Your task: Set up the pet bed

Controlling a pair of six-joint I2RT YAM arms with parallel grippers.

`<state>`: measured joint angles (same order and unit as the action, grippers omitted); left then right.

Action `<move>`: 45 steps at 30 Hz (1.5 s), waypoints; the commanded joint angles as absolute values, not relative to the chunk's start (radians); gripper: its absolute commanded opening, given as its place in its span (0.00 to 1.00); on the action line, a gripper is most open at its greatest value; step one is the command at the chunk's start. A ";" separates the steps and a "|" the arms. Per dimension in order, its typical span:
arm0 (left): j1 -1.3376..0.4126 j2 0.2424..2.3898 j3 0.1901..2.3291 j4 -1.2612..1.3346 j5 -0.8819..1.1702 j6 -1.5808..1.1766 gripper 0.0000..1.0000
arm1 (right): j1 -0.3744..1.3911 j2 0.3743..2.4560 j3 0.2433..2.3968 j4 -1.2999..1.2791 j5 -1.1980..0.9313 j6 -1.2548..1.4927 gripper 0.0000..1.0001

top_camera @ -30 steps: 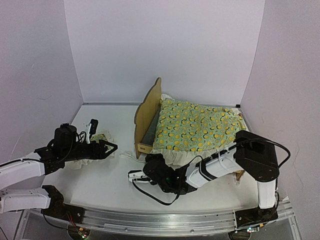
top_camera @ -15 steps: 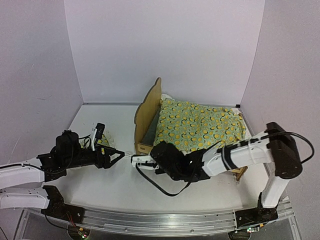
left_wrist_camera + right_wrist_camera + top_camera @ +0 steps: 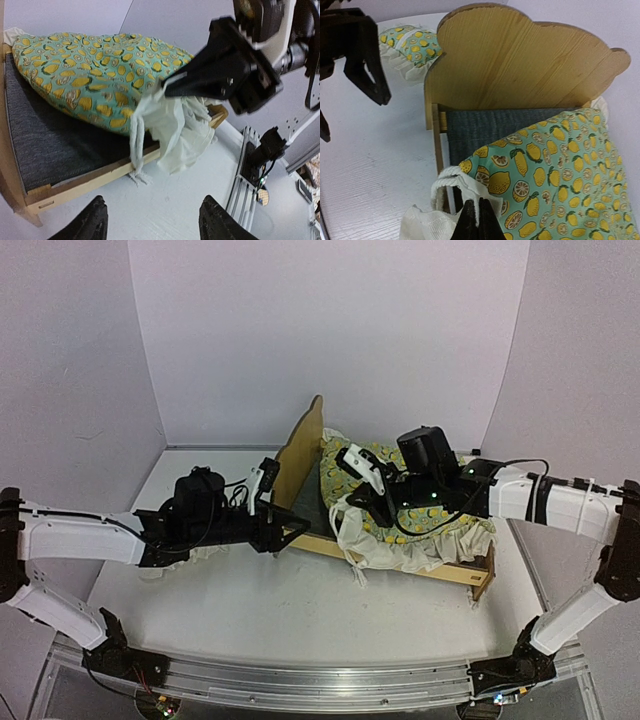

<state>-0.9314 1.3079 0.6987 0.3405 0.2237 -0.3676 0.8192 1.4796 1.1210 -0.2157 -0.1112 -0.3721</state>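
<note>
The pet bed (image 3: 300,455) stands mid-table, its plywood headboard (image 3: 520,65) upright and the dark grey base (image 3: 490,125) partly bare. The lemon-patterned quilt (image 3: 445,518) lies bunched over the bed's right part. My right gripper (image 3: 351,502) hangs above the bed's front rail, shut on the quilt's white ruffled edge (image 3: 470,192) and holding it up; a cord loop and ruffle dangle over the rail (image 3: 100,177). My left gripper (image 3: 155,225) is open and empty, well above the table just in front of the bed's front left corner.
The small matching pillow (image 3: 410,44) lies on the table left of the headboard, behind my left arm. The left gripper's fingers (image 3: 367,65) are close to the bed's front left corner. Purple walls enclose the table. A metal rail (image 3: 320,680) runs along the near edge.
My right gripper shut on the quilt's ruffle and carried it up and right, baring the grey base. My left arm swung right from the pillow to the bed's front corner.
</note>
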 commanded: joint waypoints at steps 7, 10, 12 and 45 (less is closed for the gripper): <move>-0.937 1.516 0.908 0.396 0.273 -0.351 0.31 | 0.674 1.508 1.124 -0.218 -0.428 -0.245 0.00; -0.938 1.556 0.909 0.396 0.270 -0.333 0.22 | 0.642 1.503 1.125 -0.218 -0.477 -0.233 0.00; -0.946 1.576 0.896 0.396 0.249 -0.317 0.22 | 0.625 1.505 1.131 -0.218 -0.511 -0.222 0.00; -0.984 1.789 1.008 0.516 0.133 -0.202 0.02 | 0.585 1.514 1.179 -0.222 -0.590 -0.199 0.00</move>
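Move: Hanging from the cloth corner in the right gripper, the white ties lie about 8 cm to the left hand's right, 3 cm ahead and 6 cm lower; the held corner is 7 cm ahead, 10 cm right, level. The headboard's middle stands some 14 cm ahead of the left hand, straight on; the lemon bedding's middle is roughly 21 cm right and 12 cm ahead. From the right hand the ties are about 4 cm back, 2 cm left, 6 cm below. Reaching for the hanging ties, the left hand goes right and slightly forward, then sinks beside the held corner, about 8 cm right and 7 cm down overall, after a small rise near the end. Its fingers tip down some 10 degrees and close from well open to shut, pinching the ties. The right hand keeps its grip on the corner, easing about 3 cm right and slightly forward as its wrist turns. ##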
